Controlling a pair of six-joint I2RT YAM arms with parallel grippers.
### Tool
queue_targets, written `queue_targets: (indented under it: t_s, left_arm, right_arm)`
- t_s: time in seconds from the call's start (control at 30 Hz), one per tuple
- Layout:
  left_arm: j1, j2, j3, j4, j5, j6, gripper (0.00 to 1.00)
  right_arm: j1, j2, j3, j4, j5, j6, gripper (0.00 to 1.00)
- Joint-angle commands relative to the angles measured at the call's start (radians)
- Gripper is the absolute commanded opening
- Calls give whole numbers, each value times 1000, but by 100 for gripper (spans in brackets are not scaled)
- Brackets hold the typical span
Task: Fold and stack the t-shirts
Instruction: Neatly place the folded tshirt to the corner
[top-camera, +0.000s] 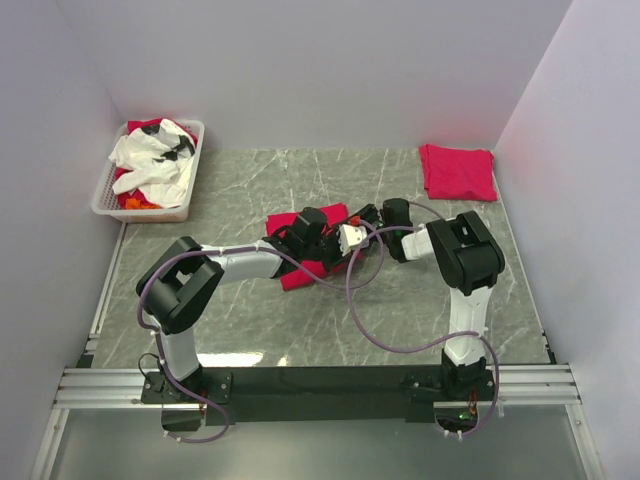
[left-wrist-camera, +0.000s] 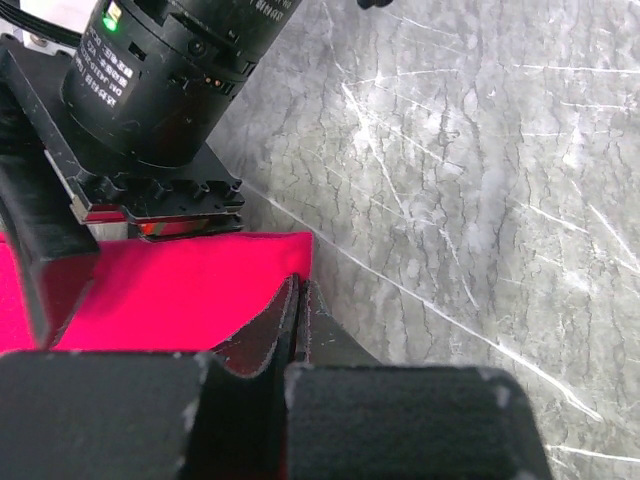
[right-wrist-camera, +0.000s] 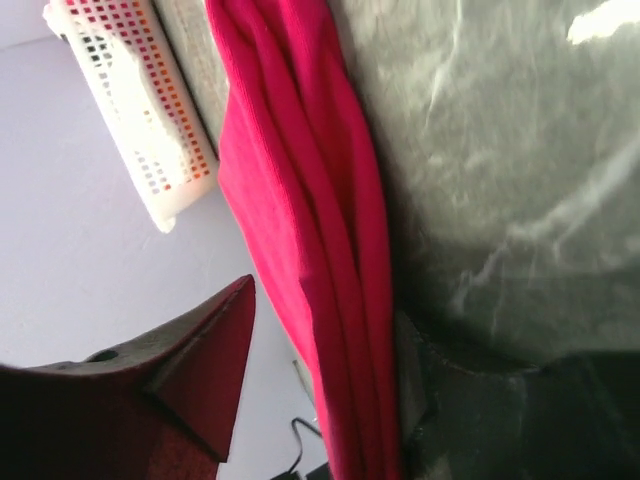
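One red t-shirt (top-camera: 297, 272) lies folded at the middle of the table, partly under both grippers. In the left wrist view its flat corner (left-wrist-camera: 180, 290) reaches just to my left gripper (left-wrist-camera: 297, 300), which is shut, tips resting at the cloth's edge; the edge is pinched between the jaws. My right gripper (right-wrist-camera: 325, 300) stands open around the shirt's layered edge (right-wrist-camera: 300, 200). One finger touches the folds and the other stands apart from them. A second folded t-shirt (top-camera: 457, 171) lies at the back right. In the top view both grippers (top-camera: 330, 240) (top-camera: 358, 222) meet over the middle shirt.
A white slotted basket (top-camera: 108, 195) at the back left holds white and red cloth. The right arm's black wrist body (left-wrist-camera: 160, 80) sits close in front of the left gripper. Cables trail over the marble table (top-camera: 250, 330). Walls close in left, back and right.
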Motion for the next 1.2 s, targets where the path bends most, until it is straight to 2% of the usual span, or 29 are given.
queue_targets:
  t_s: [0.0, 0.07, 0.1, 0.17, 0.2, 0.27, 0.37, 0.5, 0.67, 0.7, 0.93, 1.17]
  left_arm:
    - [2, -15, 42, 58, 41, -24, 1]
    - [3, -14, 43, 55, 47, -22, 1]
    - [3, -14, 43, 54, 49, -22, 1]
    - [2, -15, 51, 44, 42, -25, 1]
    - [3, -17, 56, 29, 27, -28, 1]
    - [12, -43, 65, 11, 23, -51, 6]
    - [51, -113, 69, -51, 52, -99, 21]
    - [127, -193, 91, -196, 84, -166, 35]
    - [213, -278, 103, -379, 67, -179, 42]
    - [230, -287, 106, -405, 59, -176, 46]
    - [299, -333, 108, -520, 36, -228, 47]
    - [318, -353, 71, -552, 7, -228, 47]
  right_arm:
    - [9, 33, 21, -66, 81, -53, 54]
    - [9, 36, 36, -79, 92, -76, 47]
    - [6, 41, 44, -93, 91, -100, 32]
    - [8, 42, 85, -125, 71, -137, 15]
    - [8, 36, 103, -186, 69, -195, 0]
    - [4, 12, 187, -283, 71, -284, 0]
    - [-9, -22, 334, -578, 151, -572, 0]
    - [-63, -60, 432, -732, 227, -767, 0]
    - [-146, -22, 606, -881, 305, -967, 0]
    - [-156, -11, 633, -914, 311, -1014, 0]
    - [-247, 101, 902, -992, 376, -1165, 0]
    - [-293, 144, 1038, -960, 428, -1260, 0]
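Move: The folded t-shirt's right edge already lies between the right hand's half-open fingers; its middle is about 15 cm to that hand's left, 8 cm back and a little below. The corner shirt, already laid down, is some 32 cm right and 15 cm ahead of the right hand. The left hand still pinches the near right part of the t-shirt, whose middle lies roughly 7 cm to its left, 5 cm ahead and 3 cm lower. The folded t-shirt passes from left hand to right: the right fingers dip slightly and pinch its edge, then the left fingers open and withdraw some 14 cm left, rising about 10 cm and easing down a little. The right hand carries the shirt right and forward towards the corner shirt, almost 30 cm in all, rising and rolling its fingers some 60 degrees from leftward-pointing to mostly down. ##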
